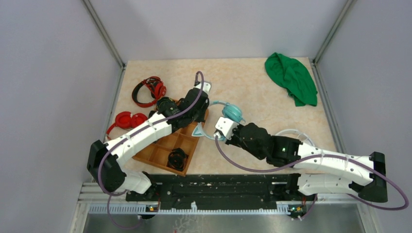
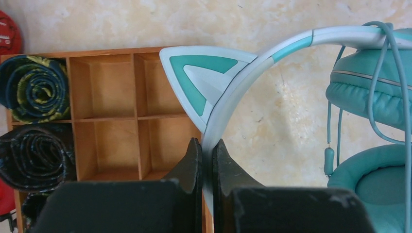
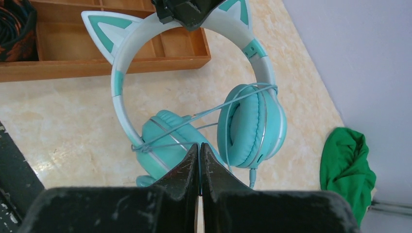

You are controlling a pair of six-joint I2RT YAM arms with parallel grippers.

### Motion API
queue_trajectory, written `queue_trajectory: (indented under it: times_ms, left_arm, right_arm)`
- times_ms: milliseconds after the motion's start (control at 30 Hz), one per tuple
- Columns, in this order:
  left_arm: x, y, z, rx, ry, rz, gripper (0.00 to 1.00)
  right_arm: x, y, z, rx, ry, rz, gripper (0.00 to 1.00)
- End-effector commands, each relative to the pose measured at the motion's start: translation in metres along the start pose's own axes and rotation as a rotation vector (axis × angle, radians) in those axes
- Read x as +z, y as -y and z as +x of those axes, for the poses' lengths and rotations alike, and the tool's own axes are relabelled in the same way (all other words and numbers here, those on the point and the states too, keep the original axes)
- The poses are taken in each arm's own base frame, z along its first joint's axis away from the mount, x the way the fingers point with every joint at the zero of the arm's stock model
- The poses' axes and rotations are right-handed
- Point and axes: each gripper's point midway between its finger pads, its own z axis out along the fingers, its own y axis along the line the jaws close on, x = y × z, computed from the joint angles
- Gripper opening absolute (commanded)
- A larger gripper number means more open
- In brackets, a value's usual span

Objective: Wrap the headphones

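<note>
The headphones (image 3: 250,121) are teal with a pale headband and two cat ears (image 2: 194,77). They hang above the table beside the wooden tray. My left gripper (image 2: 208,143) is shut on the headband (image 2: 228,104) just below one ear; it shows at the top of the right wrist view (image 3: 187,9). The thin pale cable (image 3: 165,144) runs across both ear cups and into my right gripper (image 3: 199,145), which is shut on it close to the lower cup. From above, the two grippers (image 1: 203,119) (image 1: 222,132) are on opposite sides of the headphones.
A wooden compartment tray (image 1: 160,155) lies under the left arm, with dark rolled bundles (image 2: 34,87) in some cells. Two red headphones (image 1: 150,90) (image 1: 127,120) lie at the left. A green cloth (image 1: 291,77) sits at the back right corner. Walls enclose the table.
</note>
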Motion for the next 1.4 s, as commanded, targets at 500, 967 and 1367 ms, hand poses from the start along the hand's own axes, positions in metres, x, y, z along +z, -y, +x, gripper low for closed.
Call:
queue_trajectory:
  times_ms: [500,967,1367]
  left_arm:
    - [-0.012,0.027,0.012,0.144,0.011,0.228,0.00]
    - [-0.026,0.047,0.023,0.227,0.005,0.394,0.00]
    - [-0.033,0.049,0.032,0.250,-0.002,0.423,0.00]
  right_arm:
    - [-0.002,0.019,-0.019,-0.126,0.166,0.109,0.00]
    - [-0.002,0.005,-0.046,-0.133,0.309,0.028,0.00]
    - [-0.003,0.020,-0.020,-0.175,0.231,0.135,0.01]
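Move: The teal cat-ear headphones hang by their headband from the left hand. Their far earcup is about 15 cm to its right, 4 cm ahead and 5 cm lower; the near one is 10 cm right and 8 cm back. From the right hand, which holds the cable, the far earcup lies some 7 cm ahead and 1 cm right, the near one 5 cm back and 5 cm left, both roughly level. The tray's middle is 19 cm left of the left hand, 12 cm back and 18 cm below. The headphones are swung back so their far earcup comes towards the cable-holding right fingertips: the left hand, still pinching the headband, travels about 5 cm back with some drift right and down, turning clockwise some 25 degrees. The right hand, keeping the cable pinched, dips and edges forward a centimetre, then shifts 2 cm left and up before easing down again, its fingers tipping up. ##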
